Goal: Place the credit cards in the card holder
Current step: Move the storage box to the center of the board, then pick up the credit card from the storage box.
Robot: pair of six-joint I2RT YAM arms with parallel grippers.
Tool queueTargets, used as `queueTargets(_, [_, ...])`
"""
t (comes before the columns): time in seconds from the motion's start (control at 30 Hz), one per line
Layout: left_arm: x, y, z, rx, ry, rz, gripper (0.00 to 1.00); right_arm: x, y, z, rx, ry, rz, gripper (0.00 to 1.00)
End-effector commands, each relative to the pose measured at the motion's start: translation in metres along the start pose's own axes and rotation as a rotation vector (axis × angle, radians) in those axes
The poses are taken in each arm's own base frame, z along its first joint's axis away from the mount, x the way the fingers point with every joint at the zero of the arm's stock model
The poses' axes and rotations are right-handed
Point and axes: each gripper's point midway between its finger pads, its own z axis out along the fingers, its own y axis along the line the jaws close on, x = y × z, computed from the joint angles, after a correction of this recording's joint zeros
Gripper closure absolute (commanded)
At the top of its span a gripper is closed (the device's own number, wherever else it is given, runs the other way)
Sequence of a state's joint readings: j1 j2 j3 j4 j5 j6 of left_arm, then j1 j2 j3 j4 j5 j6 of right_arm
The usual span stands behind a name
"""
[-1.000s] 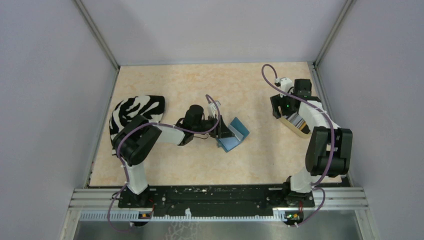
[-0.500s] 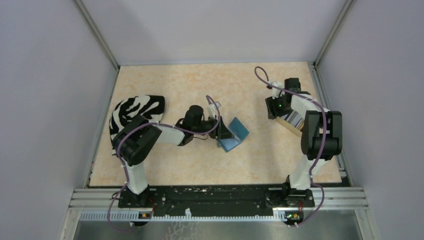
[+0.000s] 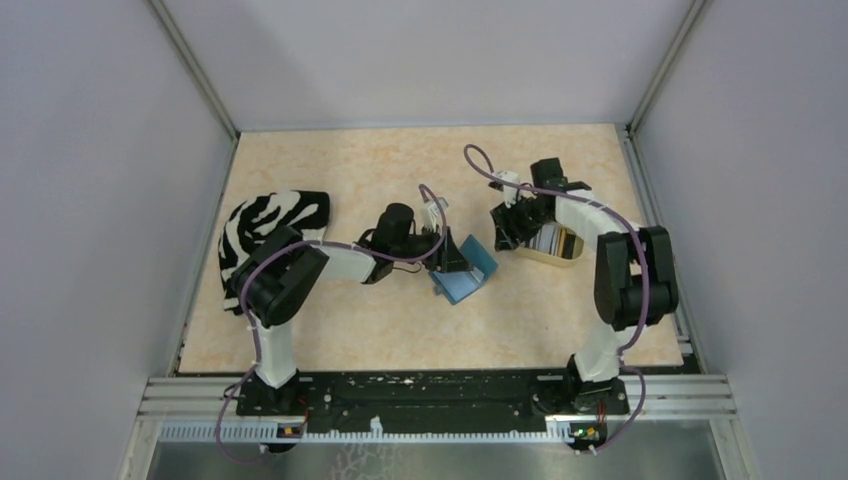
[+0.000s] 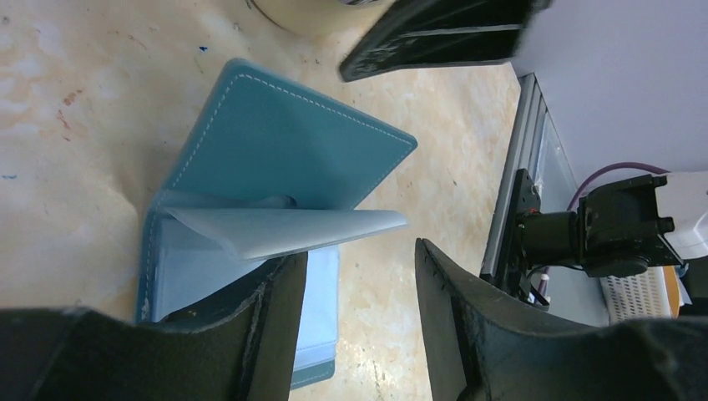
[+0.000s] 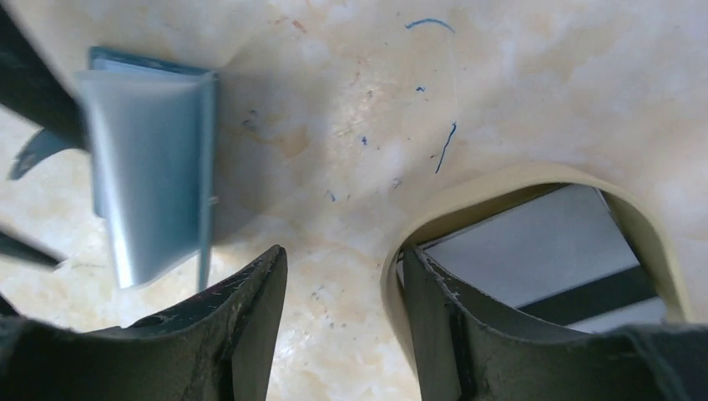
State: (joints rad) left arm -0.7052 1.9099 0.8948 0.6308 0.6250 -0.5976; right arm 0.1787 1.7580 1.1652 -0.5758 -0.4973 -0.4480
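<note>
The teal card holder (image 3: pixel 466 272) lies open on the table, one cover (image 4: pixel 284 142) raised and a pale inner flap (image 4: pixel 284 230) sticking out. My left gripper (image 3: pixel 452 258) (image 4: pixel 361 251) is open, one finger resting on the holder's light-blue lower panel, bare table between the jaws. The credit cards (image 3: pixel 552 240) lie in a beige tray (image 3: pixel 530 256); a grey card (image 5: pixel 534 246) and a dark stripe show. My right gripper (image 3: pixel 507 228) (image 5: pixel 344 251) is open at the tray's left end, one finger inside the rim (image 5: pixel 467 196). The holder (image 5: pixel 150 184) is just to its left.
A zebra-striped cloth (image 3: pixel 275 218) lies at the left edge, under the left arm's elbow. Grey walls and metal rails (image 3: pixel 200 90) enclose the table. Pen marks (image 5: pixel 447 146) dot the surface between the tray and the card holder.
The right arm swung left and the beige tray came with it, from the right edge to just beside the card holder. Its jaws narrowed. The left gripper barely moved.
</note>
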Motion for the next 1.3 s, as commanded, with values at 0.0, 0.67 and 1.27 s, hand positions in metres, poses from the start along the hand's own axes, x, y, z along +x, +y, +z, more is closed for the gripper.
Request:
queueTargets(0.0, [-0.005, 0.006, 0.01, -0.007, 0.006, 0.027, 0.43, -0.04, 0.018, -0.057, -0.022, -0.198, -0.101, 0.45])
queueTargets(0.67, [-0.009, 0.03, 0.04, -0.066, 0.048, 0.011, 0.44, 0.028, -0.107, -0.091, 0.463, -0.394, 0.713, 0.14])
queueTargets(1.27, [-0.005, 0.024, 0.044, -0.079, 0.054, 0.015, 0.44, 0.037, -0.105, -0.062, 0.374, -0.363, 0.87, 0.13])
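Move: The storage box's middle lies about 7 cm to the right of the right hand, level with it fore and aft and some 3 cm lower; its left end wall stands between that hand's fingers. The open card holder is about 9 cm to the right hand's left, 6 cm back and 4 cm lower. From the left hand, the card holder's middle is about 3 cm back, 2 cm right and 5 cm below, and the storage box some 17 cm right and 2 cm ahead. The right hand's fingers come free of the storage box's left end wall, rising about 7 cm. The hand swings some 12 cm right over the box while opening wide and turning about 55 degrees clockwise, then sinks back to its starting height over the box's right half, fingers astride the cards. The left hand, opening unchanged, edges forward and right, then down about 3 cm onto the card holder's raised flap. ##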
